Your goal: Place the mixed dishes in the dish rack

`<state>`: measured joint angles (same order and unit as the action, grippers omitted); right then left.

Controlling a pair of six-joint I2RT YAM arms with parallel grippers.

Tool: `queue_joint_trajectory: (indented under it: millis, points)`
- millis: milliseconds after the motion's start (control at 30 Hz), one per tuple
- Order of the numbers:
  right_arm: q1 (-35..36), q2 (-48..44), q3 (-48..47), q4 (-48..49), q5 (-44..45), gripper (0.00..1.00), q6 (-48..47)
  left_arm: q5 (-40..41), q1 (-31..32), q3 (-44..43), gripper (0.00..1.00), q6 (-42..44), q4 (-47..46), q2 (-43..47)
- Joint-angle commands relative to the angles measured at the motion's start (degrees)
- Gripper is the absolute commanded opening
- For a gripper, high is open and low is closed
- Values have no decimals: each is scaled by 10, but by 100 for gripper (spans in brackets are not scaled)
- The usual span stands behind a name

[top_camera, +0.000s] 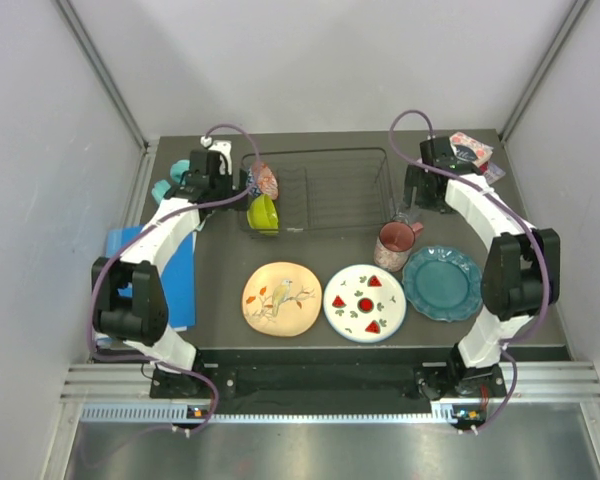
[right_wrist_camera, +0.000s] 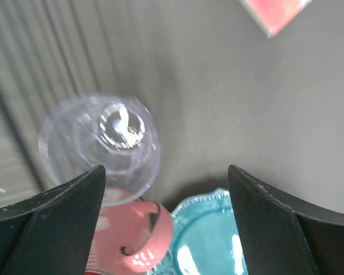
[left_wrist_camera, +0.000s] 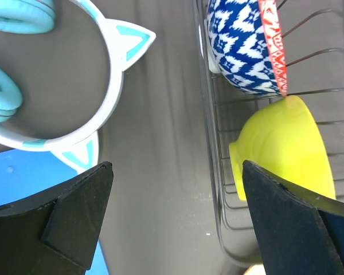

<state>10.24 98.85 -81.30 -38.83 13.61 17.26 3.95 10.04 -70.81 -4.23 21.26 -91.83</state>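
Note:
The black wire dish rack (top_camera: 325, 190) stands at the back centre. A red-blue patterned bowl (top_camera: 265, 181) (left_wrist_camera: 243, 46) and a yellow-green bowl (top_camera: 263, 213) (left_wrist_camera: 286, 146) sit on edge at its left end. My left gripper (top_camera: 230, 188) (left_wrist_camera: 176, 166) hangs open and empty over the table just left of the rack. The pink mug (top_camera: 394, 245) (right_wrist_camera: 129, 240), the teal plate (top_camera: 442, 283) (right_wrist_camera: 212, 240), the watermelon plate (top_camera: 365, 302) and the bird plate (top_camera: 281, 298) lie in front. My right gripper (top_camera: 410, 205) (right_wrist_camera: 166, 169) is open above the mug, holding nothing.
A clear glass (right_wrist_camera: 97, 149), blurred, shows beside my right gripper's left finger, between the rack's right end and the mug. Teal cat-ear headphones (top_camera: 165, 188) (left_wrist_camera: 57, 69) and a blue folder (top_camera: 175, 270) lie at the left. Floral books (top_camera: 470, 150) sit at the back right.

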Motion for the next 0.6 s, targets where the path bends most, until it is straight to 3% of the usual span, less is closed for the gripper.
queue_joint_trajectory:
  millis: [0,167,233,367,567]
  points:
    - [-8,7,23,18,7,84,16,3,-18,-1,99,12,7,52]
    - [-12,30,17,17,21,80,20,-27,-49,-23,99,12,32,79]
    - [-16,41,8,15,38,75,23,-37,-56,-34,99,14,50,95]
    - [-22,59,-5,17,76,57,23,-70,-56,-12,99,29,65,133]
    - [-34,73,-25,8,114,46,22,-59,-58,30,99,58,76,179]
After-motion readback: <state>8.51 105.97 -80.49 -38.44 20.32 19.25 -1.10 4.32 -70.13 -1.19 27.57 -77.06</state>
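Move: The clear cup stands about 4 cm to the right hand's left, roughly level with it fore and aft and some 8 cm below. The pink mug is about 8 cm back and 7 cm left of that hand, the teal plate about 17 cm back and 6 cm right, and the dish rack's middle some 24 cm left and 4 cm ahead. From the left hand the clear cup lies about 39 cm right and 3 cm back. The right hand sinks about 5 cm onto the clear cup, easing back slightly at first, then drifting some 3 cm right with a small clockwise turn while its fingers close to about half open, the left finger inside the rim and the right one outside the wall. Meanwhile the empty left hand, still wide open, rises about 8 cm and draws back and to its left, away from the dish rack and the bowls in it. ##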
